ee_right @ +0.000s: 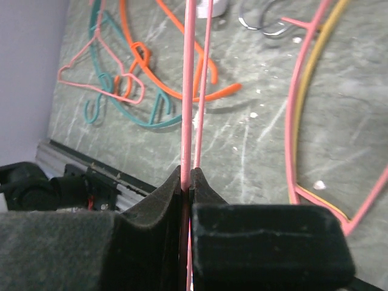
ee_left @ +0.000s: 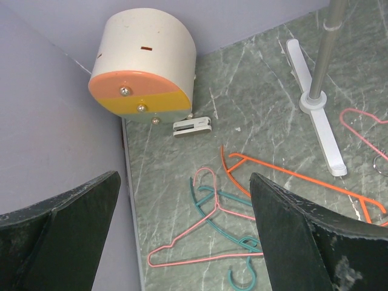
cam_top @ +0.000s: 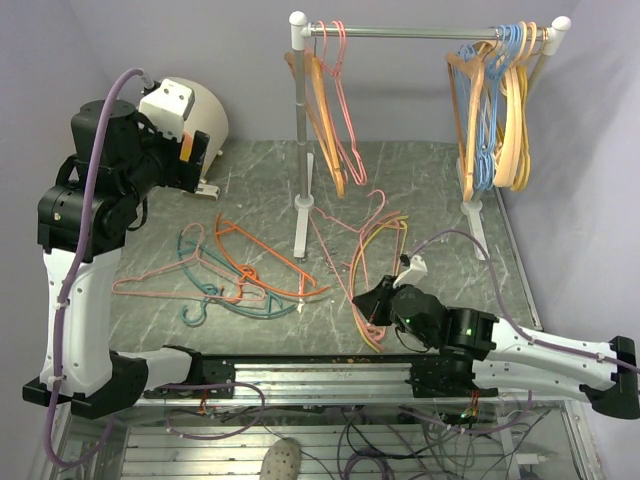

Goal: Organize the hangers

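My right gripper (ee_right: 187, 173) is low over the table's front middle (cam_top: 370, 298), shut on the thin rod of a pink hanger (ee_right: 188, 91) that runs away from it toward the rack's left post (cam_top: 330, 250). Beside it lies a tangle of pink and yellow hangers (cam_top: 378, 240) (ee_right: 297, 121). Farther left, a pink hanger (ee_left: 200, 227), a teal one (ee_left: 224, 203) and an orange one (ee_left: 291, 176) lie overlapped (cam_top: 215, 285). A tan hanger (cam_top: 322, 110) and a pink one (cam_top: 345, 100) hang at the rod's left end. My left gripper (ee_left: 185, 230) is raised at the back left (cam_top: 200, 155), open and empty.
The rack's rod (cam_top: 420, 33) spans the back on two grey posts with white feet (cam_top: 303, 205) (ee_left: 324, 130). A bunch of light-blue and pale tan hangers (cam_top: 500, 100) hangs at its right end. A round white device (ee_left: 145, 60) and a small white clip (ee_left: 193, 125) sit back left.
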`<action>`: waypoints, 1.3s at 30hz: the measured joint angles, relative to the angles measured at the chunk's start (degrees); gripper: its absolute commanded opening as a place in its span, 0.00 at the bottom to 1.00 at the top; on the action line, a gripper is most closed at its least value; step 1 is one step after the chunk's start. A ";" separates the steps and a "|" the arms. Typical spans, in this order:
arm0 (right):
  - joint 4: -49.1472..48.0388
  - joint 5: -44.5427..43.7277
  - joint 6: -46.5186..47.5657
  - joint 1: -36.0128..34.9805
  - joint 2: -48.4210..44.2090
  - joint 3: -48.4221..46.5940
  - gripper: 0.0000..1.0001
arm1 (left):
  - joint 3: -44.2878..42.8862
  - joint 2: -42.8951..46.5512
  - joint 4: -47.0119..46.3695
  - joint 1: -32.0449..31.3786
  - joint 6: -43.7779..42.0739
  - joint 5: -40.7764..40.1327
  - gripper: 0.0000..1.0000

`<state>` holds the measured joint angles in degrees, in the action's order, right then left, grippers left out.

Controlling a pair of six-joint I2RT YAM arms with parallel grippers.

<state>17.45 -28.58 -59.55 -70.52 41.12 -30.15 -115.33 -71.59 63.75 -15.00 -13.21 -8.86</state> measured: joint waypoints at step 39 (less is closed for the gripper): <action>-1.40 -8.00 64.48 27.61 32.98 -49.11 0.00 | 3.78 -0.76 0.20 3.74 -0.39 2.47 0.99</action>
<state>16.05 -36.58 4.93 -42.92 74.11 -79.26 -111.55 -72.36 63.94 -11.27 -13.61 -6.39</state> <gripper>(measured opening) 0.035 0.992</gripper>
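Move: The right hand already grips a pink hanger. Its place on the rail, just right of the hung pink hangers, lies about 35 cm ahead, 2 cm right and 40 cm above. From the hand, the hung pink hangers are 33 cm ahead and 3 cm left, the hung wooden hanger 33 ahead and 7 left, both 30 up; the loose pink-yellow hangers lie 14 ahead, 9 right, 18 below. From the left hand that rail spot is some 20 cm ahead, 36 right, 11 above. Keeping its pinch on the pink hanger, the right hand carries the hook up to the rail, travelling about 20 cm forward and as much upward. It swings some 10 cm right, then comes partly back left, while the wrist rolls right-side-up-to-down the other way, left side dropping about 45 degrees, and the fingers tip upward. The open left hand sinks about 3 cm. ##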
